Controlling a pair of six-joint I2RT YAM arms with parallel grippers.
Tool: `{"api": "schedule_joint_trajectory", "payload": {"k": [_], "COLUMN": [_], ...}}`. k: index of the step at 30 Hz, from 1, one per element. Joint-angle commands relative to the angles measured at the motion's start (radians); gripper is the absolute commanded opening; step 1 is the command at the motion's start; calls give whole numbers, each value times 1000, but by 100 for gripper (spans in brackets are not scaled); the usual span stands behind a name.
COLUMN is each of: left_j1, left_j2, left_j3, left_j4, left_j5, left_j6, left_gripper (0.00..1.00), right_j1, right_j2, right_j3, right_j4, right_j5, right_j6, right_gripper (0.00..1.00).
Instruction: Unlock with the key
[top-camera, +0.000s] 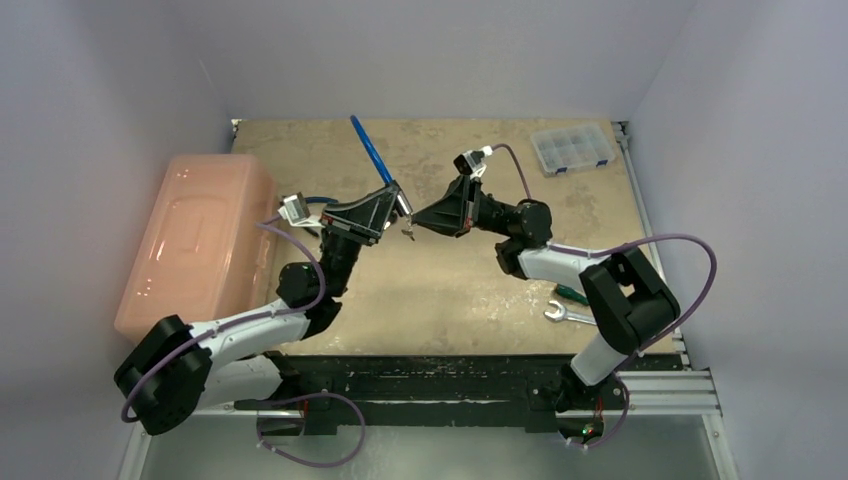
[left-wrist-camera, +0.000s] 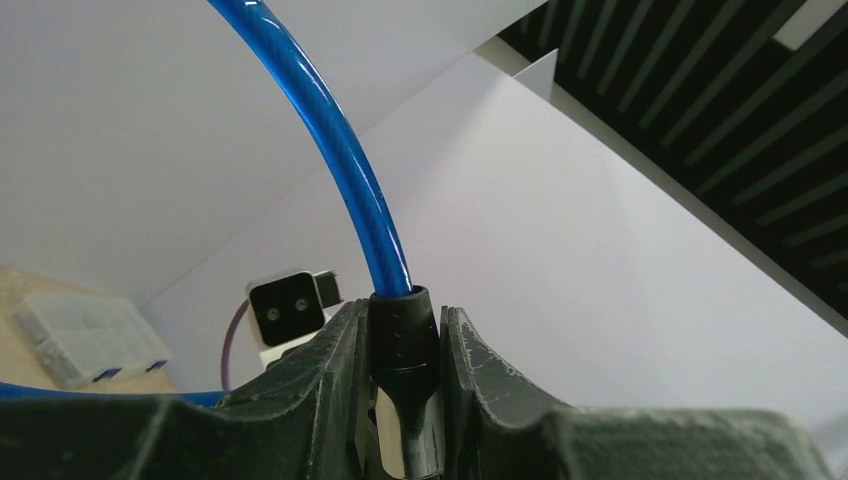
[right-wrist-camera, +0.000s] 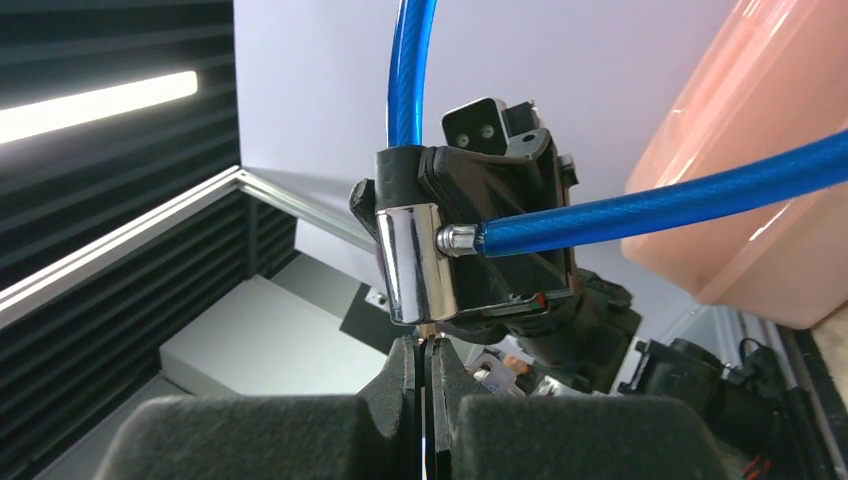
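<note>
A cable lock with a chrome body and a black collar is held up over the middle of the table. Its blue cable loops upward and out to the side. My left gripper is shut on the lock, one finger on each side of the collar. My right gripper meets it from the right and is shut on the key. The key's thin brass blade reaches up to the underside of the lock body. A second small key dangles behind it.
A large pink plastic box fills the left side of the table. A clear compartment organizer lies at the back right. A wrench and a green-handled screwdriver lie near the right arm's base.
</note>
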Motion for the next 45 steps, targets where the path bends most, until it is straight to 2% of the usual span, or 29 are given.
{"api": "schedule_joint_trajectory", "payload": {"k": [1,5,9,12,18,21,24,26,28,30,33,34,36,38,42,45], "left_j1": [-38,-38,-38,-38,-38,-38,-38,-38,-38,-38,-38,-38,-38,-38,-38,-38], "left_j2": [71,152,178,152,19,-41,-77,-88,-93,-94,-93,-91,-78,-62,-16,29], "left_j3": [6,38,74,87,100,114,125,123,123,123,122,119,117,116,122,113], "left_j4": [272,382,376,312,63,-133,-293,-341,-378,-415,-475,-496,-527,-571,-700,-732], "left_j5": [262,300,318,309,260,168,97,60,27,-6,-70,-90,-124,-159,-225,-228], "left_j6": [-1,-31,-37,-14,84,134,178,196,207,211,195,182,151,106,-23,-84], "left_gripper": [0,0,0,0,0,0,0,0,0,0,0,0,0,0,0,0], "right_j1": [-8,-5,-6,-8,-39,-67,-100,-118,-131,-132,-128,-123,-124,-119,-76,-20], "right_j2": [-18,-18,-41,-77,-148,-183,-244,-303,-395,-488,-596,-617,-642,-644,-627,-598], "right_j3": [88,87,66,27,-71,-116,-163,-181,-175,-128,23,57,91,109,92,76], "right_j4": [160,179,141,79,-31,-60,-155,-292,-513,-835,-1379,-1480,-1612,-1698,-1753,-1744], "right_j5": [165,161,134,94,47,24,3,-13,-16,27,229,285,363,403,449,476], "right_j6": [122,156,125,52,-63,-98,-173,-265,-417,-635,-1044,-1128,-1254,-1314,-1359,-1368], "right_gripper": [0,0,0,0,1,18,28,34,46,59,76,79,84,86,88,89]}}
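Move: The left hand grips the lock's black collar; the key in the lock lies about 5 cm to its right and 3 cm below. The right hand pinches this key, with the silver lock body about 4 cm to its left and 2 cm above. The orange padlock lies on the table some 35 cm below the right hand, about 17 cm ahead and 6 cm left of it. Both hands first drift a couple of centimetres up, back and right with the lock and key still held between them, then the right fingers open wide, let go of the key and draw off about 8 cm to the right, swinging clockwise and dipping to point down. Meanwhile the left hand, keeping its grip, lowers the lock some 15 cm, moving forward and tipping down. ##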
